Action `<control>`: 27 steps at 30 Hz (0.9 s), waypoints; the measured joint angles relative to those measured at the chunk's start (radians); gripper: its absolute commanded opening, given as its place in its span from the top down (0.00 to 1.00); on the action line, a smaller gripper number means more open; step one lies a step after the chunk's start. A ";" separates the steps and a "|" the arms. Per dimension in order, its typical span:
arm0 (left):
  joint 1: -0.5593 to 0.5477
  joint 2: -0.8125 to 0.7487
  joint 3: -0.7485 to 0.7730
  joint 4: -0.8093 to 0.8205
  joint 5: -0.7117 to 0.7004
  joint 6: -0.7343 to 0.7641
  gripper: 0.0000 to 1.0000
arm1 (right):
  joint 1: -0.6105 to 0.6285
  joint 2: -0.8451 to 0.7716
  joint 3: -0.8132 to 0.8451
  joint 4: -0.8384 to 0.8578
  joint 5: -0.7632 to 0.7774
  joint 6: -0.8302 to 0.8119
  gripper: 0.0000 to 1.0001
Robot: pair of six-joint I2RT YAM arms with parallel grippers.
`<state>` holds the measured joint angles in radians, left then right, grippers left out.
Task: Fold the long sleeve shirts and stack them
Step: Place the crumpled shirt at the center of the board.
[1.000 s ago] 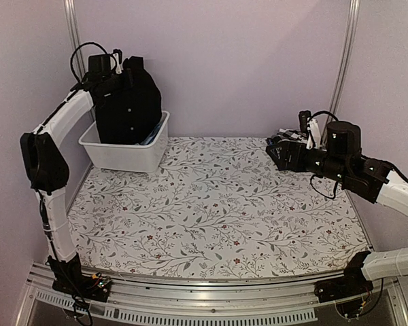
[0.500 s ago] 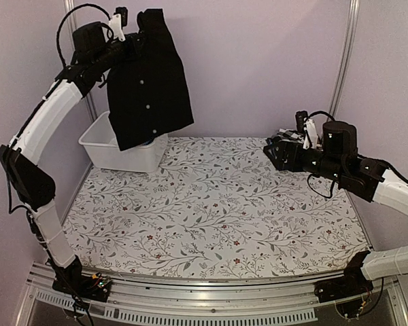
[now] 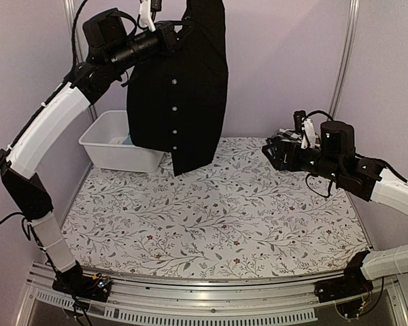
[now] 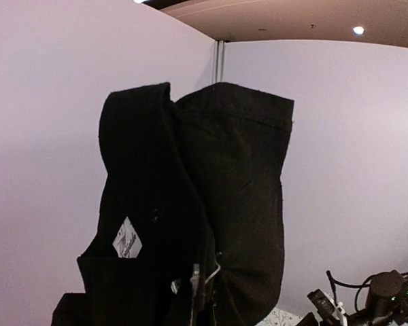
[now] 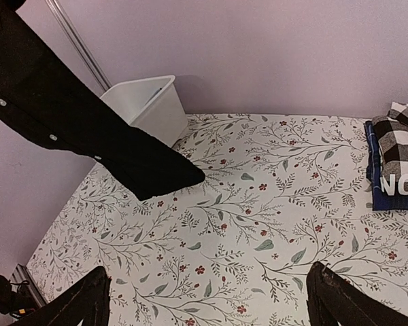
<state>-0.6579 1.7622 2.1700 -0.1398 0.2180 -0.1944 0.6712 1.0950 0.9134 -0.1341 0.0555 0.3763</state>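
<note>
A plain black collared shirt with small white buttons hangs full length from my left gripper, which is shut on its top edge high above the table's back left. Its lower hem dangles just over the floral cloth. In the left wrist view the black shirt fills the middle and buries the jaws. My right gripper stands open over the table's right side, nothing between its fingers. Folded at the right edge lie a black-and-white checked shirt and a dark shirt with white lettering.
A white plastic bin stands at the back left of the table, partly behind the hanging shirt. The floral tablecloth covers the table. Lilac walls and metal posts close in the back and sides.
My left arm has lifted the black shirt out of the bin, up and to the right, and the shirt has unfurled to hang long. The right arm has barely moved.
</note>
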 measured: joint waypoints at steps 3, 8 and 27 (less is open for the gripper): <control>-0.065 0.015 0.023 -0.001 0.031 -0.003 1.00 | 0.000 -0.001 0.002 0.000 0.011 -0.003 0.01; -0.129 0.067 0.109 -0.008 0.086 -0.017 1.00 | 0.000 -0.014 0.006 0.000 0.027 -0.016 0.01; -0.070 0.119 -0.662 0.029 0.118 -0.187 1.00 | 0.000 -0.055 -0.030 -0.024 0.058 -0.034 0.01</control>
<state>-0.7280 1.8816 1.5082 -0.1112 0.3359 -0.3809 0.6712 1.0405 0.8833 -0.1585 0.1131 0.3424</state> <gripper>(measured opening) 0.029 0.990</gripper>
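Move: My left hand holds the black shirt by its collar area, hanging. From that hand the board centre is about level fore and aft, some 9 cm to the right and roughly 58 cm below. The white bin is about 29 cm ahead, 26 cm left and 50 cm down; the checkered stack about 30 cm ahead, 44 cm right and 55 cm down. For my right hand the board centre is about 8 cm ahead, 19 cm left and 28 cm below. With fingers still shut on the collar area, I draw my left hand back and to the right, about 6 cm each way, then drop it fast by nearly 40 cm towards the board centre, coming forward again those 6 cm. On the way down the hand tips from pointing slightly up to pointing well down, and I keep the grip. ##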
